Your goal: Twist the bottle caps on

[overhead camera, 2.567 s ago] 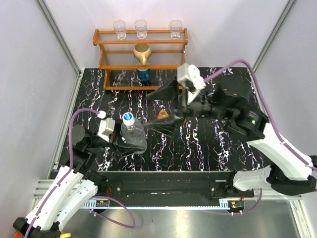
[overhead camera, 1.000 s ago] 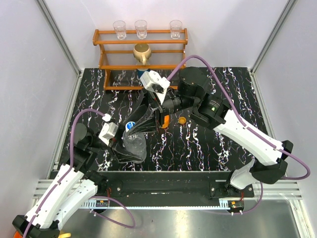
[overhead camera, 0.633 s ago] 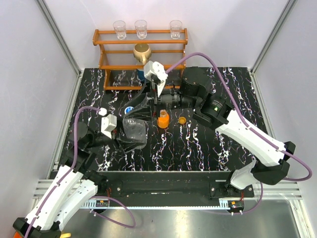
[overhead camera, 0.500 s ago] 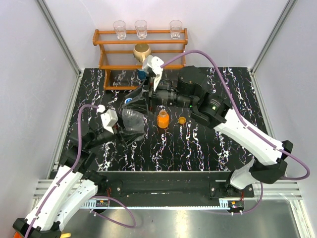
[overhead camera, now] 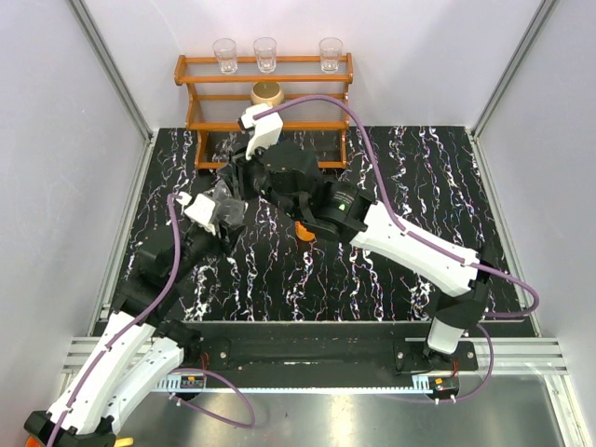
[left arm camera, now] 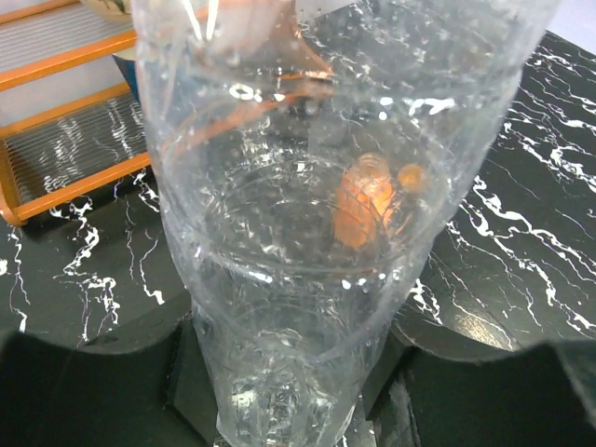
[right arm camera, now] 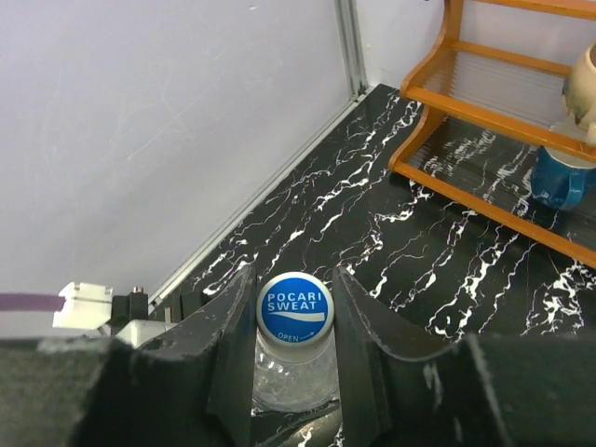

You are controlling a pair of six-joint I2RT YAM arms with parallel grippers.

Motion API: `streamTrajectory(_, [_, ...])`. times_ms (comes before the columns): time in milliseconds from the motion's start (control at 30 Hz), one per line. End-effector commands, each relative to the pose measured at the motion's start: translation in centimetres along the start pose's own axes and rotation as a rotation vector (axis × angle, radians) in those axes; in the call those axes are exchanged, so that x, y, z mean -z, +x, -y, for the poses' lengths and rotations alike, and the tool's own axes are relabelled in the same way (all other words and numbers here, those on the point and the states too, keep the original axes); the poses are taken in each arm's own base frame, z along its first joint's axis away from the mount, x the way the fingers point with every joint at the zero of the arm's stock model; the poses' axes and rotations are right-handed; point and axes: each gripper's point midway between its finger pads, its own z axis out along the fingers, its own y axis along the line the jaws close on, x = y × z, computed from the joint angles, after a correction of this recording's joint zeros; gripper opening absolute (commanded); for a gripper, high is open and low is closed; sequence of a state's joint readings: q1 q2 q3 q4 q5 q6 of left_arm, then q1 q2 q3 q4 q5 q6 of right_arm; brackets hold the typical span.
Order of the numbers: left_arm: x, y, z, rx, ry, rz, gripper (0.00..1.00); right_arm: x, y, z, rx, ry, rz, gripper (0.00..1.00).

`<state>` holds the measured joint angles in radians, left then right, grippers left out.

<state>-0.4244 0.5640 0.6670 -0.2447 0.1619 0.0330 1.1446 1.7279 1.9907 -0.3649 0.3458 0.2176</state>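
Note:
My left gripper (overhead camera: pixel 216 220) (left arm camera: pixel 289 377) is shut on the lower body of a clear bottle (overhead camera: pixel 226 202) (left arm camera: pixel 307 233), which fills the left wrist view. On the bottle's neck sits a bottle cap (right arm camera: pixel 294 306) with a blue printed top and a white side. My right gripper (overhead camera: pixel 238 180) (right arm camera: pixel 294 309) is shut on that cap, one finger on each side. A small orange bottle (overhead camera: pixel 304 230) (left arm camera: pixel 358 200) stands on the table, half hidden under my right arm. Seen through the clear bottle, the orange cap (left arm camera: pixel 410 174) lies beside it.
A wooden rack (overhead camera: pixel 196 102) stands at the back with three clear glasses (overhead camera: pixel 265 53) on top and a gold pot (overhead camera: pixel 268 93) on its middle shelf. A blue mug (right arm camera: pixel 562 177) sits on its lowest shelf. White walls and metal rails (overhead camera: pixel 121 233) close in the left side.
My left gripper has carried the clear bottle up and toward the back left. My right arm has swung left across the table, bringing its fingers to the cap.

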Motion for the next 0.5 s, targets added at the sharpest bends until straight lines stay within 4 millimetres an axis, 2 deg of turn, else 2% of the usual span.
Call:
streamTrajectory(0, [0.8, -4.0, -2.6, 0.055, -0.146, 0.143, 0.39, 0.4, -1.0, 2.3, -0.008, 0.159, 0.003, 0.33])
streamTrajectory(33, [0.8, -3.9, -2.3, 0.060, -0.127, 0.143, 0.40, 0.7, -1.9, 2.1, -0.013, 0.152, 0.021, 0.41])
streamTrajectory(67, [0.7, -3.8, -1.4, 0.057, -0.077, 0.141, 0.40, 1.1, -2.8, 2.0, -0.018, 0.143, 0.039, 0.55])
streamTrajectory(133, [0.7, -3.8, -0.4, 0.070, -0.026, 0.151, 0.40, 1.8, -3.9, 1.7, -0.022, 0.107, 0.058, 0.64])
streamTrajectory(167, [0.8, -4.0, 0.9, 0.062, 0.047, 0.154, 0.40, 3.1, -5.4, 1.7, -0.041, 0.075, 0.089, 0.71])
streamTrajectory(200, [0.9, -4.0, 1.6, 0.060, 0.087, 0.158, 0.40, 3.4, -7.0, 1.4, -0.077, 0.004, 0.131, 0.75])
streamTrajectory(233, [0.9, -4.3, 2.3, 0.065, 0.130, 0.181, 0.41, 3.2, -5.7, 2.1, -0.085, -0.009, 0.113, 0.79])
streamTrajectory(267, [1.3, -4.5, 4.0, 0.060, 0.225, 0.190, 0.41, 5.4, -7.9, 2.2, -0.117, -0.065, 0.169, 0.82])
streamTrajectory(300, [1.6, -4.8, 5.3, 0.066, 0.298, 0.202, 0.42, 6.1, -9.8, 2.1, -0.152, -0.170, 0.221, 0.87])
streamTrajectory(333, [1.9, -5.2, 6.5, 0.063, 0.376, 0.228, 0.42, 6.0, -8.2, 2.4, -0.156, -0.216, 0.194, 0.88])
streamTrajectory(367, [3.2, -5.3, 9.2, 0.043, 0.550, 0.233, 0.42, 8.3, -9.8, 1.9, -0.156, -0.295, 0.238, 0.88])
streamTrajectory(400, [4.2, -5.4, 10.7, 0.044, 0.652, 0.243, 0.43, 9.5, -10.7, 1.1, -0.128, -0.414, 0.269, 0.89])
streamTrajectory(433, [5.3, -5.9, 12.1, 0.057, 0.761, 0.271, 0.44, 10.1, -9.9, 0.7, -0.107, -0.469, 0.254, 0.89])
streamTrajectory(467, [7.5, -5.3, 14.2, 0.034, 0.938, 0.252, 0.45, 11.7, -10.5, -0.2, -0.075, -0.551, 0.273, 0.89])
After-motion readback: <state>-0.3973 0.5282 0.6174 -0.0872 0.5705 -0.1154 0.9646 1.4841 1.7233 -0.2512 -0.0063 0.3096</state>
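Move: Between the right hand's fingers sits the white cap, right at its hand point, with the clear bottle's middle about 10 cm below and 2 cm to the left, 1 cm back. From the left hand, which grips the bottle low down, the cap is some 13 cm up, 2 cm ahead and 3 cm right. The orange bottle stands roughly 15 cm ahead, 16 cm right and 16 cm below the left hand; its orange cap lies about 9 cm farther right and 2 cm farther out. Letting go of the white cap, the right hand opens its fingers from half closed to nearly full width, holding almost still at first, then draws off about 6 cm to the right with a slight rise, its wrist turning some 10 degrees counter-clockwise. The left hand keeps its grip on the bottle and, after a brief pause, carries it right and back about 7 cm, rising a little and swinging some 20 degrees clockwise. ##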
